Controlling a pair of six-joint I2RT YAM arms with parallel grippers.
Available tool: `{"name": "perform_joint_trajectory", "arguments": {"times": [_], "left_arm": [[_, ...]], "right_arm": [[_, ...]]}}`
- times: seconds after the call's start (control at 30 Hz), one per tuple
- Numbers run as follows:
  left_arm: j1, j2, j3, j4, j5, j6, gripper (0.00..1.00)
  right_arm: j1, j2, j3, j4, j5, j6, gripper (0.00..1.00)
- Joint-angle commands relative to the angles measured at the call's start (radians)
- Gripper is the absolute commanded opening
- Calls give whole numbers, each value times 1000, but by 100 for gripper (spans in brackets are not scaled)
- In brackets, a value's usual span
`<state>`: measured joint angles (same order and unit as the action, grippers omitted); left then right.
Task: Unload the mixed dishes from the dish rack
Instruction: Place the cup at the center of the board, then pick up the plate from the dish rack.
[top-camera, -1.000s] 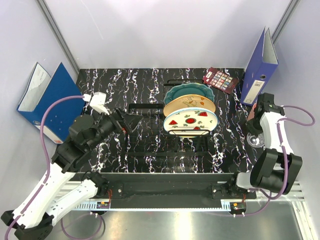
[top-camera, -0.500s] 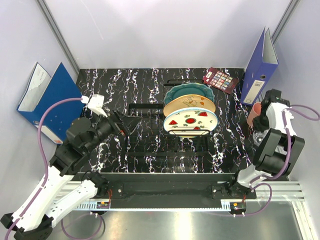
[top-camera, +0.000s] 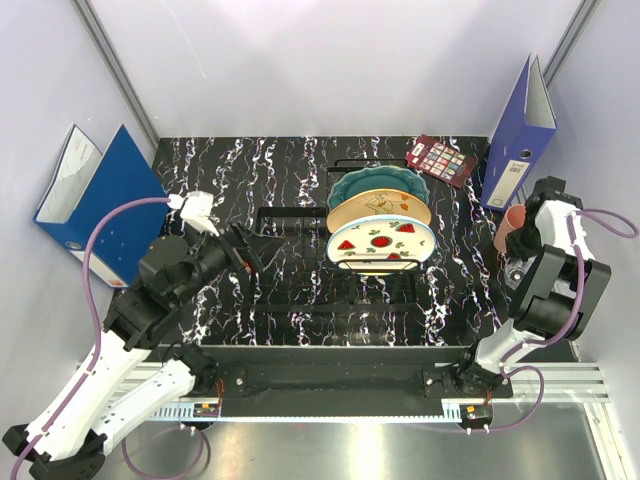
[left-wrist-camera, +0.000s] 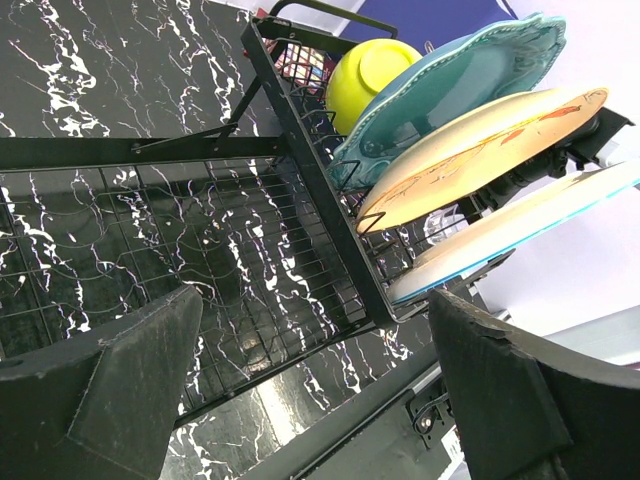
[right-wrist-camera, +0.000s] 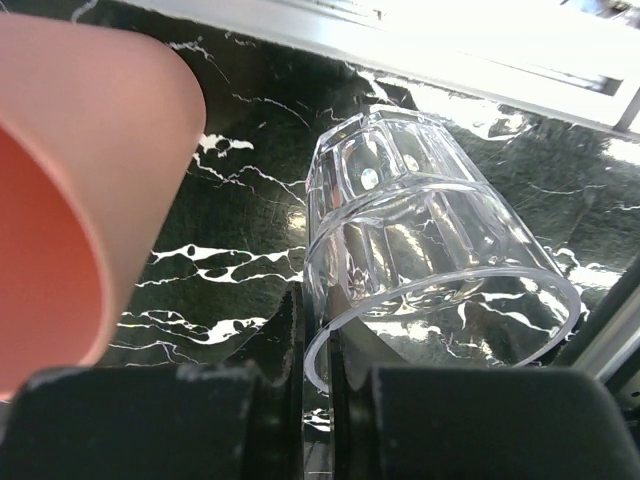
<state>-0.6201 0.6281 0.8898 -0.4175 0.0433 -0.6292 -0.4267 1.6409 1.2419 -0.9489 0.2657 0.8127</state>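
Observation:
The black wire dish rack (top-camera: 300, 215) stands mid-table. Its right end holds the teal scalloped plate (top-camera: 375, 183), the cream floral plate (top-camera: 375, 207) and the white plate with red fruit marks (top-camera: 380, 240), all on edge. In the left wrist view the yellow-green bowl (left-wrist-camera: 370, 75) sits behind the teal plate (left-wrist-camera: 450, 95). My left gripper (top-camera: 262, 245) is open and empty over the rack's left part (left-wrist-camera: 320, 180). My right gripper (right-wrist-camera: 318, 340) is shut on the rim of the clear glass (right-wrist-camera: 430, 220), tilted low over the table at the right edge. The pink cup (right-wrist-camera: 80, 180) is beside it (top-camera: 512, 228).
A blue ring binder (top-camera: 520, 125) stands at the back right and another (top-camera: 95, 200) lies at the left. A dark red patterned card (top-camera: 442, 158) lies behind the rack. The table's right edge and metal rail (right-wrist-camera: 470, 40) are close to the glass.
My right wrist has swung toward the back right with the glass, and the pink cup has come into view. My left gripper has shifted only slightly near the rack.

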Motion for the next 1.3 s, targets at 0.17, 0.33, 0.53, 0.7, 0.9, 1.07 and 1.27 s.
{"name": "perform_joint_trajectory", "arguments": {"times": [0.17,0.33,0.53,0.7,0.9,1.07,1.27], "left_arm": [[2,-1,-6,37,30,-17,99],[2,-2,-11,39,30,-18,99],[2,5,-15,39,30,-15,99],[2,10,-20,39,30,-12,99],[2,5,-25,39,20,-4,99],[2,-1,-12,20,-31,6,99],[2,1,40,-9,-80,48,99]], "right_arm": [[-12,-13,-19,55,-40,6,0],[-12,-26,-25,62,-29,0,23],[-11,-69,-22,59,-25,-10,39],[-12,-145,-30,50,-28,-7,46],[-3,-265,-21,32,-95,-3,51],[68,-412,51,-27,-89,-1,54],[210,-575,218,-36,-120,-19,61]]}}
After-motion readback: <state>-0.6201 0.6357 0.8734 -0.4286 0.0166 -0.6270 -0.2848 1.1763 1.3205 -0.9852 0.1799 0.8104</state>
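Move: Just back of the pink cup, the shut right fingers already hold the clear cup by its wall; its middle lies about 4 cm back, straight in line and 3 cm below the hand point, with its board spot roughly 7 cm below. The pink cup stands some 6 cm ahead, 1 cm left and 4 cm lower; the purple binder some 18 cm ahead, 2 cm left, 6 cm higher. From the left hand the clear cup is about 58 cm right, 3 cm ahead, 27 cm below. Easing the clear cup down by barely 1 cm onto the board, the right hand stays there while its fingers part to about half open and let go of the cup wall. It then rises about 16 cm with growing speed, away from both cups, veering some 6 cm left late in the climb as the fingertips swing forward and up by about 30 degrees. ##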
